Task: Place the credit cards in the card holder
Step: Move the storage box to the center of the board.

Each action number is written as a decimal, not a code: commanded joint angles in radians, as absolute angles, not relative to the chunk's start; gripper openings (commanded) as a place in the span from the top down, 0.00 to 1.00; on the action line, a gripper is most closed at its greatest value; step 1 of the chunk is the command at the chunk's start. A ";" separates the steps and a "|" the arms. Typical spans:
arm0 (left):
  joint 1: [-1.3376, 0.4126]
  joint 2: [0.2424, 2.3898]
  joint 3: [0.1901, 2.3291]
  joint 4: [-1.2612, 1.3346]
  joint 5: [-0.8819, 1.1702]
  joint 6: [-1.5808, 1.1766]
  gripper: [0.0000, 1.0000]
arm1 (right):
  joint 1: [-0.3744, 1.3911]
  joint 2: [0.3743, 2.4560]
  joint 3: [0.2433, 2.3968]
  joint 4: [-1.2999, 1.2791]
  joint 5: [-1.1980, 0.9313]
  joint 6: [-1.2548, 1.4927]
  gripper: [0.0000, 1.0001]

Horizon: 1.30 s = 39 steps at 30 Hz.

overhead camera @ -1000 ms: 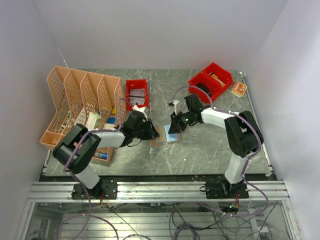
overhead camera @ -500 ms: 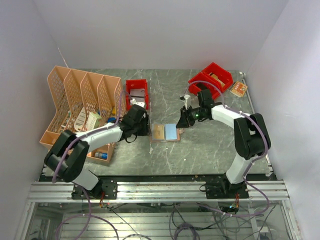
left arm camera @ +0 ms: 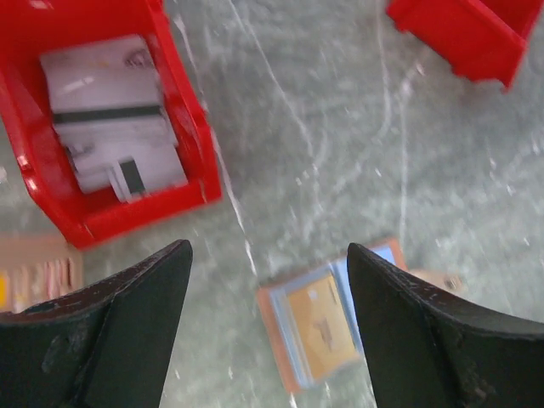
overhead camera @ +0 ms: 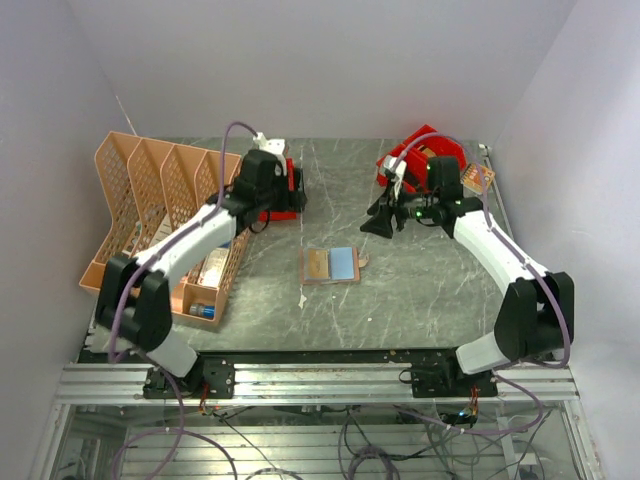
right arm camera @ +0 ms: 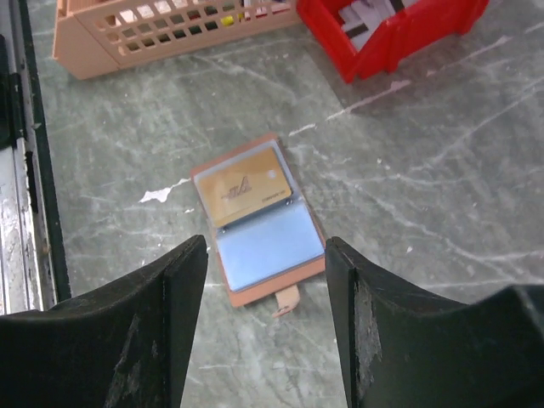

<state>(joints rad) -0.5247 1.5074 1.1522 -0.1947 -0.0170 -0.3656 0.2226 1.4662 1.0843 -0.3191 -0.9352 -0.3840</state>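
Observation:
The card holder [overhead camera: 330, 265] lies open and flat on the table, also in view in the left wrist view [left arm camera: 336, 319] and the right wrist view [right arm camera: 255, 223]. A light blue credit card [right arm camera: 270, 249] fills one half and a tan card [right arm camera: 240, 185] the other. A whitish-grey credit card with a dark stripe [left arm camera: 106, 115] lies in a red bin [left arm camera: 136, 217]. My left gripper [left arm camera: 268, 248] hovers open near that bin [overhead camera: 288, 195], holding nothing. My right gripper [right arm camera: 265, 245] is open and empty, raised behind and slightly to the right of the holder [overhead camera: 380, 222].
A peach mesh file rack [overhead camera: 165, 200] stands at the left with small items inside it. Two more red bins [overhead camera: 425, 160] sit at the back right, with a small orange item [overhead camera: 477, 178] beside them. A white scrap [overhead camera: 302, 298] lies near the holder.
Both grippers have opened and drawn back from the card holder, the left toward the red bin, the right toward the back right. The blue card stays in the holder.

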 commanded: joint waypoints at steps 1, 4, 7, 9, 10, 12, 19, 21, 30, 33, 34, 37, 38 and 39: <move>-0.449 1.712 1.342 -0.350 0.046 -0.275 0.16 | 0.210 1.536 1.169 -0.433 -1.043 -0.432 0.42; -0.436 1.832 1.475 -0.401 0.038 -0.247 0.23 | 0.178 1.503 1.079 -0.354 -1.089 -0.429 0.42; -0.432 1.935 1.574 -0.449 -0.015 -0.224 0.39 | 0.123 1.511 1.062 -0.370 -1.117 -0.445 0.43; -0.425 1.987 1.630 -0.466 -0.055 -0.207 0.51 | 0.098 1.527 1.075 -0.411 -1.128 -0.479 0.44; -0.420 2.014 1.654 -0.476 -0.068 -0.202 0.56 | 0.091 1.533 1.077 -0.426 -1.128 -0.491 0.44; -0.416 2.043 1.697 -0.493 -0.091 -0.188 0.69 | 0.081 1.538 1.076 -0.430 -1.135 -0.494 0.44; -0.414 2.167 1.792 -0.576 -0.122 -0.131 0.85 | 0.074 1.540 1.077 -0.450 -1.144 -0.519 0.45; -0.415 2.190 1.806 -0.597 -0.081 -0.109 0.86 | 0.071 1.541 1.078 -0.454 -1.145 -0.524 0.45; -0.454 2.199 1.804 -0.580 0.160 -0.123 0.87 | 0.069 1.559 1.098 -0.501 -1.150 -0.561 0.45; -0.487 2.207 1.817 -0.556 0.217 -0.158 0.86 | 0.068 1.559 1.097 -0.501 -1.148 -0.563 0.45; -0.500 2.214 1.824 -0.547 0.238 -0.173 0.86 | 0.067 1.559 1.098 -0.502 -1.146 -0.563 0.45; -0.542 2.240 1.847 -0.517 0.285 -0.223 0.85 | 0.065 1.563 1.103 -0.507 -1.142 -0.565 0.45; -0.552 2.250 1.856 -0.506 0.297 -0.238 0.84 | 0.064 1.565 1.104 -0.506 -1.138 -0.561 0.45; -0.564 2.261 1.866 -0.493 0.307 -0.256 0.84 | 0.062 1.568 1.103 -0.506 -1.130 -0.557 0.45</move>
<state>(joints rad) -0.5060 2.2219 1.8088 -0.5541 0.1795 -0.1787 0.0746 1.5539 1.0779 -0.4931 -1.1320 -0.5442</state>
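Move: The red storage box's middle lies about 11 cm ahead of the left hand, 3 cm to its left and 14 cm below. The open card holder is some 8 cm back and 11 cm to the left hand's right, 16 cm down; the peach rack's middle is roughly 28 cm to its left and 2 cm ahead. From the right hand the storage box is about 15 cm forward, 25 cm left and 15 cm below. The storage box is entered from above: the left hand swings about 11 cm forward and sinks some 14 cm, fingers closing from wide to shut and tipping more steeply down. Then, with shut fingertips against the inside of its near right corner, the hand drags it about 7 cm right and 4 cm back, towards the card holder. The right hand, still open, shifts some 3 cm right and 3 cm down, clear of everything. ##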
